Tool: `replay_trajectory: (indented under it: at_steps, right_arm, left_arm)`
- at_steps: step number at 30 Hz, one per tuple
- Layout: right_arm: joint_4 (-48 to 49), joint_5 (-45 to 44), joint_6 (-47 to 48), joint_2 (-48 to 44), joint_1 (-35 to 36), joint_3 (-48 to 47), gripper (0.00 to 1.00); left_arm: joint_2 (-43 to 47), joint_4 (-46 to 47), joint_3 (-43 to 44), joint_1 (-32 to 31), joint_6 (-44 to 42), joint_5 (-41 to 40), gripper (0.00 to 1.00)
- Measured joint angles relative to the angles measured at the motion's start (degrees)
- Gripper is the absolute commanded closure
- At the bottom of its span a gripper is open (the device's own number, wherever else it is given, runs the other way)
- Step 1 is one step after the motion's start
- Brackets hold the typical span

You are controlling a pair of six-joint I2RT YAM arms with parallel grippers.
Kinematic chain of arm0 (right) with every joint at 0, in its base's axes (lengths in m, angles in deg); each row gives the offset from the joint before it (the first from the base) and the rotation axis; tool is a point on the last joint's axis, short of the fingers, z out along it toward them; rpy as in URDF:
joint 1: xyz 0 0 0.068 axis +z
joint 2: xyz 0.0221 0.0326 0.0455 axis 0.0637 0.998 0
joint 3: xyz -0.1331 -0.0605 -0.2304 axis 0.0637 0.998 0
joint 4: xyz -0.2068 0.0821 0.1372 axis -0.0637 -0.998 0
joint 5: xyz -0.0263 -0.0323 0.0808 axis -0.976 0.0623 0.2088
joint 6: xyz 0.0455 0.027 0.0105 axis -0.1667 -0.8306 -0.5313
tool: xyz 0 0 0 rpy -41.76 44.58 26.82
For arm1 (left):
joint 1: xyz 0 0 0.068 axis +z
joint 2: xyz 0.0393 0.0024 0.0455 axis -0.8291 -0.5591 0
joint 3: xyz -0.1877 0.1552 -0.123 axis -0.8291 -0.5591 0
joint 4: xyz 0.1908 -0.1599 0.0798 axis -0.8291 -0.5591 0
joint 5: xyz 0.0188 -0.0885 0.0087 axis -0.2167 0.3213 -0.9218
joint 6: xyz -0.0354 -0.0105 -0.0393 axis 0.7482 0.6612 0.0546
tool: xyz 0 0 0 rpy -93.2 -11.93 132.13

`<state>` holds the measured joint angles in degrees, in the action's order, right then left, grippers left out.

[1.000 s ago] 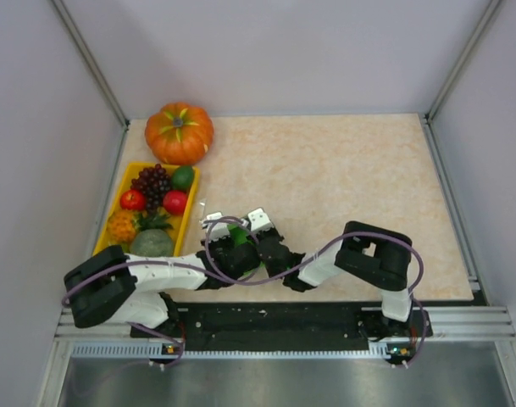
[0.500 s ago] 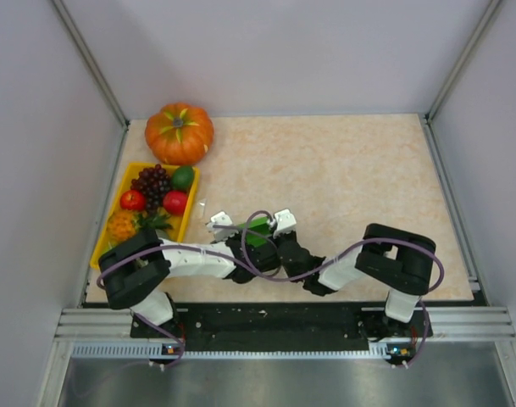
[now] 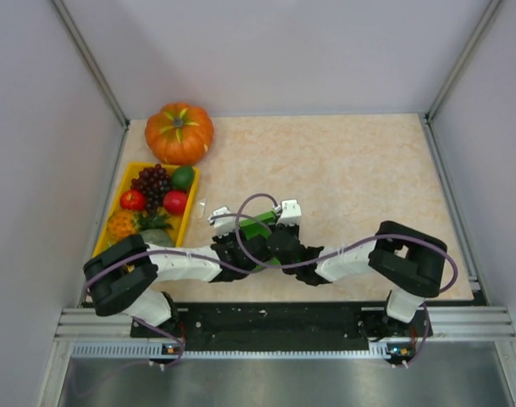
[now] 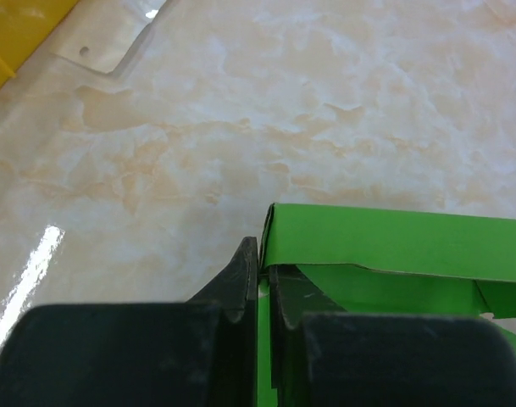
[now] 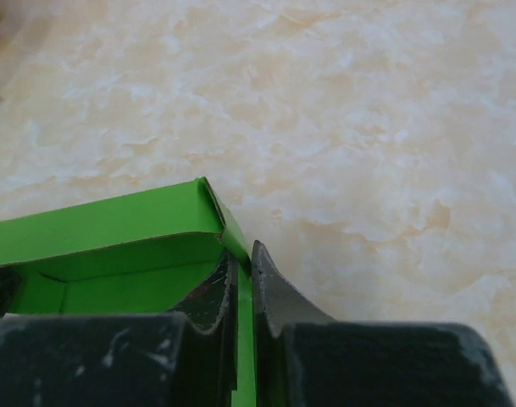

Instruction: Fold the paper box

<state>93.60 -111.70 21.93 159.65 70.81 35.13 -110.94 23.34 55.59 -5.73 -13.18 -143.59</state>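
The paper box [image 3: 259, 229] is a bright green card shape, partly folded, held just above the table between both arms near the front middle. My left gripper [image 4: 263, 263] is shut on the box's left wall [image 4: 393, 242], the thin card pinched between its black fingers. My right gripper [image 5: 243, 264] is shut on the right wall near a corner [image 5: 113, 225]. In the top view the left gripper [image 3: 243, 243] and right gripper [image 3: 275, 241] sit close together, and they hide most of the box.
An orange pumpkin [image 3: 180, 132] stands at the back left. A yellow tray [image 3: 119, 188] of fruit lies along the left edge. A clear plastic scrap [image 3: 202, 208] lies between the tray and the box, also in the left wrist view [image 4: 113, 38].
Both grippers have carried the green box a little right and farther onto the table. The left arm's elbow has swung, and the right arm's elbow has shifted right.
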Motion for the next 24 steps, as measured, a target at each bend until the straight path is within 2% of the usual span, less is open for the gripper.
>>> replay_trajectory:
  at_steps: [3, 4, 5, 8, 10, 12, 13, 14, 15, 17, 18, 24]
  right_arm:
    - [-11.85, 2.10, -12.20, -2.29, -1.90, -4.11, 1.00]
    - [-19.19, 3.02, -17.68, -2.32, -2.75, -7.63, 1.00]
    - [-20.85, 3.15, -19.04, -2.29, -3.54, -8.63, 1.00]
    - [-31.08, 4.50, -28.81, -1.14, -5.11, -13.88, 1.00]
    - [-33.73, 4.70, -31.95, -1.31, -5.22, -14.75, 1.00]
    - [-30.32, 4.44, -29.46, -2.12, -5.03, -12.72, 1.00]
    - [-25.44, 4.55, -26.58, -2.91, -4.76, -9.11, 1.00]
    - [-19.10, 5.22, -23.23, -4.24, -4.39, -4.13, 0.95]
    - [-14.34, 6.62, -20.83, -5.42, -3.87, 0.26, 0.77]
    - [-4.26, 11.41, -14.40, -7.82, -3.58, 8.92, 0.65]
    - [-2.56, 12.70, -10.64, -8.66, -4.04, 10.99, 0.54]
    - [2.91, 24.46, 3.48, -9.88, -7.87, 16.52, 0.49]
  left_arm:
    - [-3.23, -9.77, 4.28, 1.25, 11.28, 0.35, 1.00]
    - [-4.09, -12.44, 5.57, 1.42, 14.29, 0.09, 1.00]
    - [-4.98, -14.25, 6.45, 1.03, 16.79, -0.74, 1.00]
    - [-5.49, -14.97, 6.82, 1.44, 19.93, -1.29, 1.00]
    - [-5.33, -14.40, 6.62, 1.57, 19.56, -1.25, 1.00]
    - [-5.29, -13.49, 6.32, 1.01, 17.75, -1.81, 1.00]
    - [-5.18, -12.96, 6.32, 0.68, 16.57, -1.70, 1.00]
    - [-4.98, -12.41, 6.32, 0.66, 15.30, -1.29, 1.00]
    - [-4.68, -11.39, 6.27, 0.66, 13.20, -0.48, 1.00]
    - [-3.45, -8.07, 5.35, 0.28, 7.96, 1.55, 1.00]
    - [-2.51, -6.82, 4.26, 0.28, 5.79, 1.25, 1.00]
    - [1.42, 1.14, -0.74, 2.03, -8.83, 2.23, 1.00]
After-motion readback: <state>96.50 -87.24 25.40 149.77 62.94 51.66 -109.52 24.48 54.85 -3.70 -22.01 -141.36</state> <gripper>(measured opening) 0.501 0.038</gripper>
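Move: Between the right hand's closed fingers is the paper box's far right corner, with the box's middle about 6 cm back, 4 cm left and 3 cm below. The left hand pinches the far left corner at its pads; from it the far right corner is some 9 cm right and 1 cm ahead. A white card lies about 10 cm left of the left hand, 4 cm ahead and 6 cm lower, and the yellow basket roughly 23 cm left, 1 cm ahead. Pushing the pinched corner about 2 cm forward while rolling its left side up some 15 degrees and tipping down, the right hand then reverses, opens its fingers about halfway and lets go of the paper, drawing back, right and down about 5 cm each way as it swings counter-clockwise. The left hand keeps its pinch on the far left corner, shifting only about a centimetre. ##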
